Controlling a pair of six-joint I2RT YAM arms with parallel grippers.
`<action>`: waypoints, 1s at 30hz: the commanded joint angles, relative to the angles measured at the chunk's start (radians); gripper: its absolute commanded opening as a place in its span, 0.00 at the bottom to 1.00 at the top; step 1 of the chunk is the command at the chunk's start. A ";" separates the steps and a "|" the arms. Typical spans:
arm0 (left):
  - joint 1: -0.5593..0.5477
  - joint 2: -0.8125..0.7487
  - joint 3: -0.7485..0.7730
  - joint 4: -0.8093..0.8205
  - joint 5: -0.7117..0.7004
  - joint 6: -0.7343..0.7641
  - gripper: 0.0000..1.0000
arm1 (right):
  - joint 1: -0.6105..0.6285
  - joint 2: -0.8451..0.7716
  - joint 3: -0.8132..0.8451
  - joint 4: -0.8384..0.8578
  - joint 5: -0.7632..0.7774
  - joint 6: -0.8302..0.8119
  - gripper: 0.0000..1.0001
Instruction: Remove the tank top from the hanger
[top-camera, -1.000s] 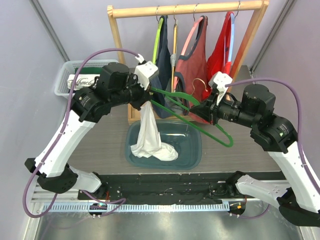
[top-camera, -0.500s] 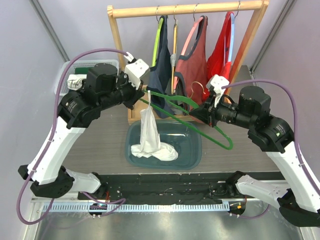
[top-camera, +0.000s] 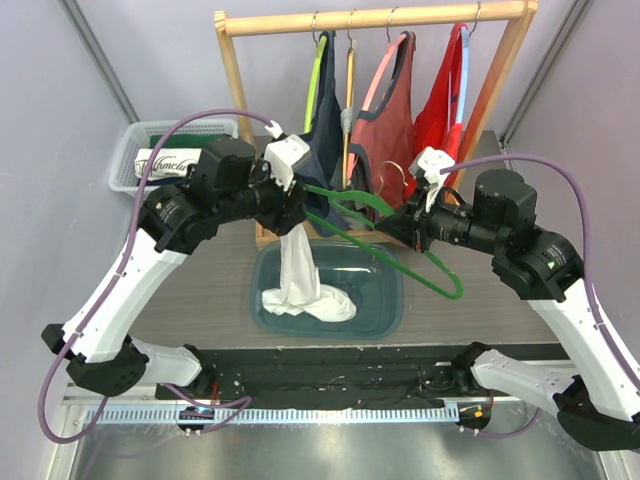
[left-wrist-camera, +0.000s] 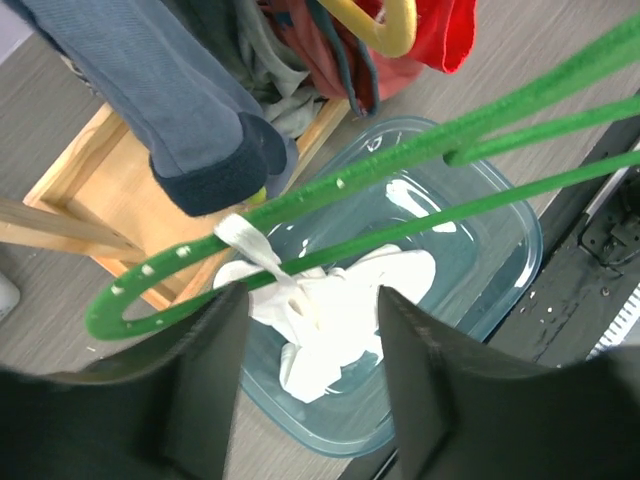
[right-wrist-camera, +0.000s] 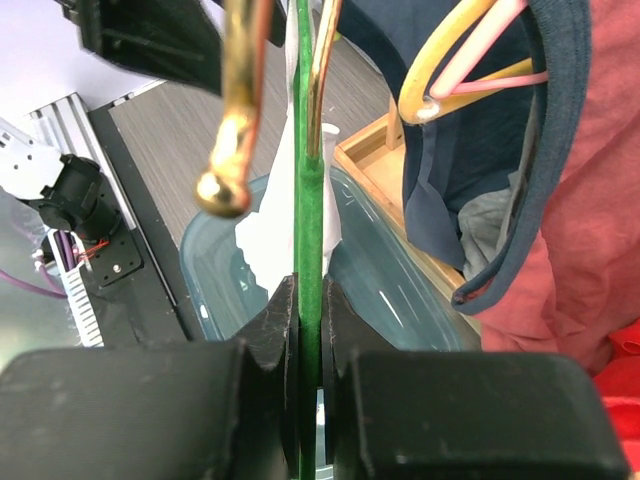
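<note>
The white tank top (top-camera: 300, 285) hangs by one strap (left-wrist-camera: 243, 238) over the left end of the green hanger (top-camera: 385, 245). Its body lies bunched in the teal bin (top-camera: 385, 300). My left gripper (top-camera: 292, 208) hovers just above that hanger end, open, with nothing between its fingers (left-wrist-camera: 215, 385). The tank top (left-wrist-camera: 340, 300) shows below them in the bin. My right gripper (top-camera: 408, 225) is shut on the hanger; in the right wrist view the green hanger (right-wrist-camera: 309, 200) runs straight up from the pinched jaws.
A wooden rack (top-camera: 232, 75) behind the bin carries navy (top-camera: 328, 130), salmon (top-camera: 390, 125) and red (top-camera: 440, 110) garments on hangers. A gold hanger hook (right-wrist-camera: 238, 110) hangs close to the right gripper. A white basket (top-camera: 135, 160) sits at the back left.
My left gripper has opened and let go of the tank top's strap, then shifted right and down over the hanger end. The right gripper keeps hold of the hanger, almost still.
</note>
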 joint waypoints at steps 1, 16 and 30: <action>-0.001 0.004 0.020 0.052 -0.039 -0.020 0.52 | -0.002 -0.004 0.026 0.083 -0.034 0.022 0.01; -0.001 0.004 -0.006 0.062 -0.089 0.008 0.09 | 0.000 -0.027 -0.003 0.085 -0.051 0.030 0.01; 0.005 -0.004 0.148 0.042 -0.164 0.065 0.00 | 0.000 -0.076 -0.072 0.030 -0.001 0.029 0.01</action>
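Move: The tank top's strap, still looped over the left part of the green hanger, lies just off the left hand's open fingertips, about 2 cm ahead and 1 cm left, level with them. The hanger's left tip is roughly 4 cm ahead and 4 cm left; the bin with the heaped cloth sits some 33 cm below, 1 cm ahead and 7 cm right. From the right hand, the strap is about 22 cm left, 6 cm ahead and 2 cm lower. The left hand eases about 2 cm forward and left along the green hanger towards its tip, turning some 5 degrees counter-clockwise, while its open fingers close fully and pinch the tank top's white strap, then just begins to rise, by about 1 cm. The right hand keeps its grip on the middle of the hanger, holding it out nearly still as it sinks and draws back by barely a centimetre. ##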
